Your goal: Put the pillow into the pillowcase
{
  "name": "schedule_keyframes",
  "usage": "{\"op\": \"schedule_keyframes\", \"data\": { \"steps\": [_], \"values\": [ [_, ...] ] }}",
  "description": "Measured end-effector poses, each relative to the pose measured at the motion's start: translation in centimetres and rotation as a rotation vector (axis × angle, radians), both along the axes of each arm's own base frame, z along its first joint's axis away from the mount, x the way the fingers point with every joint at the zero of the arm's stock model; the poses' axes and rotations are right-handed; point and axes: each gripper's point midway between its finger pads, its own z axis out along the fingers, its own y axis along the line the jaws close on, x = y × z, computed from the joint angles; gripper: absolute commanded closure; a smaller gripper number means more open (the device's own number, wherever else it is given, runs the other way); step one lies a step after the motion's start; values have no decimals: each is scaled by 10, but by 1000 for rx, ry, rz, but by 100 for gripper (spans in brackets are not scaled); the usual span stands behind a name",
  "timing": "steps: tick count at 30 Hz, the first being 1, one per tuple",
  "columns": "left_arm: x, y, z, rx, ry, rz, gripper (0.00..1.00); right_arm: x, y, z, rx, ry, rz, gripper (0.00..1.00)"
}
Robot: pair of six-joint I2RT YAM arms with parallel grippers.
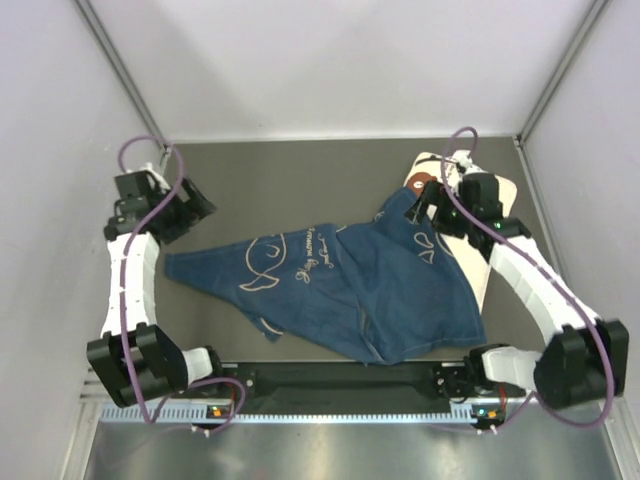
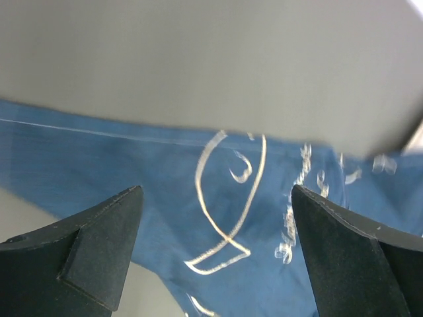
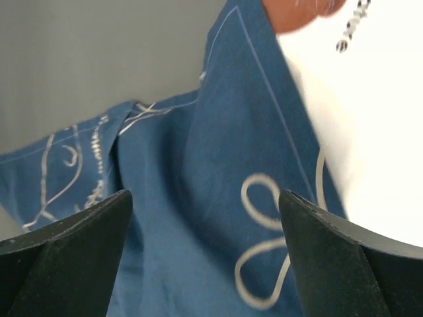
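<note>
The dark blue pillowcase lies crumpled across the middle of the table, its white whale drawing facing up. The cream pillow lies at the back right, its near end covered by the pillowcase's right part. In the right wrist view the pillow shows white with a brown print at the top. My left gripper hangs open over the pillowcase's left corner, nothing between its fingers. My right gripper stands open above the pillowcase where it overlaps the pillow, holding nothing.
The dark grey table top is enclosed by white walls at the back and both sides. A black rail with the arm bases runs along the near edge. The pillowcase's lower fold reaches close to that rail.
</note>
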Motion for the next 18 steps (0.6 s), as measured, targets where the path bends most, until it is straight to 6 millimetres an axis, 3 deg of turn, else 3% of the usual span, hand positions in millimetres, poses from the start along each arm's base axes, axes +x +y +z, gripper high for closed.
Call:
{"op": "schedule_keyframes", "data": {
  "steps": [4,8,12,13,18],
  "values": [
    [-9,-30,-37,-14,75,-85,1,37,-2,-15,-64,51,22,16],
    [-16,-21,-68,22,164,-59,1,59,-16,-40,-101,110,16,16],
    [-15,-17,-84,30,215,-60,1,71,-20,-58,-120,155,33,22],
    [-15,-17,-88,29,226,-62,1,74,-17,-59,-115,159,47,29],
    [-15,-18,-92,29,240,-72,1,77,1,-59,-57,157,127,42]
  ]
}}
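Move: The pillowcase's upper edge, draped over the pillow, is about 8 cm ahead of the right hand, level with it sideways and some 7 cm lower. The printed bear lies around 16 cm ahead and 3 cm right of that hand; the bare strip of pillow is 12 cm right and 6 cm ahead. The pillowcase's left part lies almost straight below the left hand, about 16 cm down; the drawn fish is 12 cm to that hand's right, and the case's left corner 11 cm to its left, both about level fore and aft. The right hand reaches forward about 8 cm towards the draped upper edge of the pillowcase while sinking 6 cm and tipping slightly further down, its fingers starting to close around the ridge of cloth but still well apart at the end. Meanwhile the left hand sinks some 9 cm over the case's left part, first swinging a little right, and tips about 15 degrees further down with its fingers wide open, stopping clear above the cloth. ##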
